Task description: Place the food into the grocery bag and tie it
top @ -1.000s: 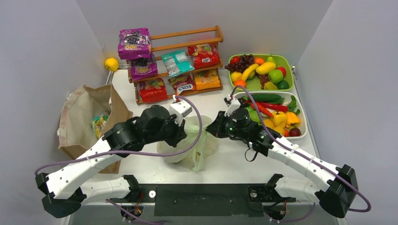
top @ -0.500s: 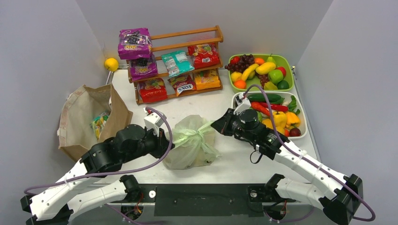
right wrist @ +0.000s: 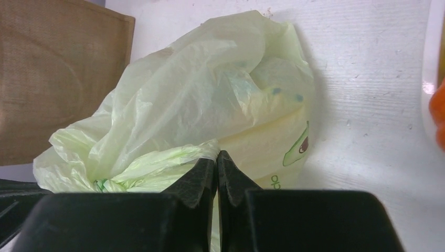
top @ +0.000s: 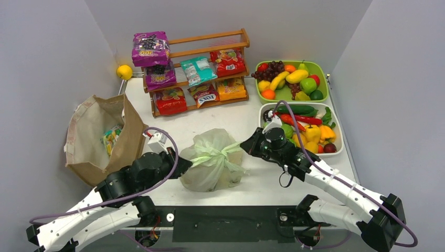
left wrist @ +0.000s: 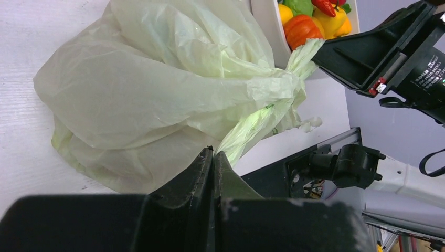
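The pale green grocery bag (top: 212, 165) lies closed on the white table between my arms. Its handles are twisted into a knot (top: 220, 152) across its top. My left gripper (top: 184, 164) is shut on the left handle strand; in the left wrist view (left wrist: 214, 154) the strand (left wrist: 252, 123) runs taut from the jaws to the knot. My right gripper (top: 245, 147) is shut on the right handle strand (right wrist: 157, 165) and shows in the right wrist view (right wrist: 216, 156). Food shows dimly through the plastic, with a pale yellow packet (right wrist: 267, 142) inside.
A brown paper bag (top: 99, 134) stands at the left. A wooden rack (top: 197, 71) of snack packets is at the back. A green tray (top: 320, 67) of fruit and a white tray (top: 338, 149) of vegetables are at the right. A yellow ball (top: 124, 72) hangs at the back left.
My left gripper has drawn back left and toward the near edge, and my right gripper has drawn right. The handles between them have pulled tight across the bag into a knot.
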`<state>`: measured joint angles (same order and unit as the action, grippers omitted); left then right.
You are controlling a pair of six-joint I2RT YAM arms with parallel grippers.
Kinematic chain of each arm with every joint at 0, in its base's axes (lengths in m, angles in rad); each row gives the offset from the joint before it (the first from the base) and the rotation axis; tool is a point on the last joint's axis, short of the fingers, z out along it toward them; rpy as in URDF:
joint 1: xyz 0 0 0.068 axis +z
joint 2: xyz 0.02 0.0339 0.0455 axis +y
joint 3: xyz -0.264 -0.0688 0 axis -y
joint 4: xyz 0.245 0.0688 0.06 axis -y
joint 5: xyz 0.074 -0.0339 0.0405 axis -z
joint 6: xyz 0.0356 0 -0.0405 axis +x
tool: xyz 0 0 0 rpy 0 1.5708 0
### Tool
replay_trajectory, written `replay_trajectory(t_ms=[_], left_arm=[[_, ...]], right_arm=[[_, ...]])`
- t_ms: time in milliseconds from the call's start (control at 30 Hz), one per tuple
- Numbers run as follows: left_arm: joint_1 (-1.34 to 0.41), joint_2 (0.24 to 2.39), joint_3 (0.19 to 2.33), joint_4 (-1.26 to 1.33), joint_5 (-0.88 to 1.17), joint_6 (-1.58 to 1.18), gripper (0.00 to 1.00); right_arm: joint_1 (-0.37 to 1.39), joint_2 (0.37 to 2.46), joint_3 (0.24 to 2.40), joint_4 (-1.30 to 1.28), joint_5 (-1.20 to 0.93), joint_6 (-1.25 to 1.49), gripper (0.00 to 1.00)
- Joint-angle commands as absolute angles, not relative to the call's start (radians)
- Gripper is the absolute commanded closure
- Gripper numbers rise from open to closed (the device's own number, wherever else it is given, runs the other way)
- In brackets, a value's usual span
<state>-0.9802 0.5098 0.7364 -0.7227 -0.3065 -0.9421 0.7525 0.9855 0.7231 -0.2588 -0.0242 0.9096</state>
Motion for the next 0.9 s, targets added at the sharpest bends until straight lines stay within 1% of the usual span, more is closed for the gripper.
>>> replay_trajectory(t_ms=[0, 67, 200, 300, 400, 467, 567, 667, 767, 867], left_arm=[[-0.974, 0.541, 0.804, -0.805, -0.393, -0.892, 1.00], [-0.974, 0.579, 0.874, -0.792, -0.372, -0.820, 1.00], [-0.972, 0.696, 1.124, -0.789, -0.366, -0.675, 1.00], [-0.971, 0.787, 1.234, -0.740, -0.350, -0.580, 1.00], [-0.962, 0.880, 1.343, -0.724, -0.363, -0.516, 1.00], [-0.951, 0.925, 1.396, -0.753, -0.393, -0.497, 1.00], [-0.929, 0.929, 1.403, -0.751, -0.418, -0.487, 1.00], [-0.892, 0.893, 1.349, -0.784, -0.454, -0.506, 1.00], [-0.861, 0.835, 1.205, -0.843, -0.476, -0.549, 1.00], [-0.818, 0.762, 1.046, -0.866, -0.428, -0.619, 1.00]], right_arm=[[0.707, 0.986, 0.760, -0.366, 0.241, 0.780, 1.00], [0.733, 0.986, 0.824, -0.357, 0.184, 0.712, 1.00], [0.814, 1.008, 1.051, -0.404, 0.124, 0.580, 1.00], [0.838, 1.022, 1.216, -0.409, 0.085, 0.527, 1.00], [0.841, 1.078, 1.383, -0.441, 0.119, 0.529, 1.00], [0.842, 1.119, 1.448, -0.490, 0.164, 0.537, 1.00], [0.836, 1.135, 1.438, -0.524, 0.224, 0.557, 1.00], [0.788, 1.130, 1.324, -0.548, 0.253, 0.586, 1.00], [0.720, 1.118, 1.182, -0.545, 0.277, 0.613, 1.00], [0.682, 1.120, 1.019, -0.521, 0.290, 0.627, 1.00]])
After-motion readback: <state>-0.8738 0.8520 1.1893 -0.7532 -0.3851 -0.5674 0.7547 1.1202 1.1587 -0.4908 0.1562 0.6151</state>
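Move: Both grippers already hold the tied grocery bag by its handle ends. The knot lies about 10 cm to the left gripper's right and 4 cm ahead; from the right gripper it is some 12 cm left and 3 cm back, both at nearly grip height. The bag's full body sits roughly 8 cm below the knot. The vegetable tub is about 25 cm right of the right gripper, 12 cm ahead and 13 cm lower. Keep both grippers shut on the handle ends and swing the grocery bag up and forward: raise the left about 16 cm and the right some 24 cm, easing them a few centimetres together and tipping the fingers upward. Then lower both partway, the right faster, while spreading them again, ending near 10 cm up and 5 to 6 cm forward. ##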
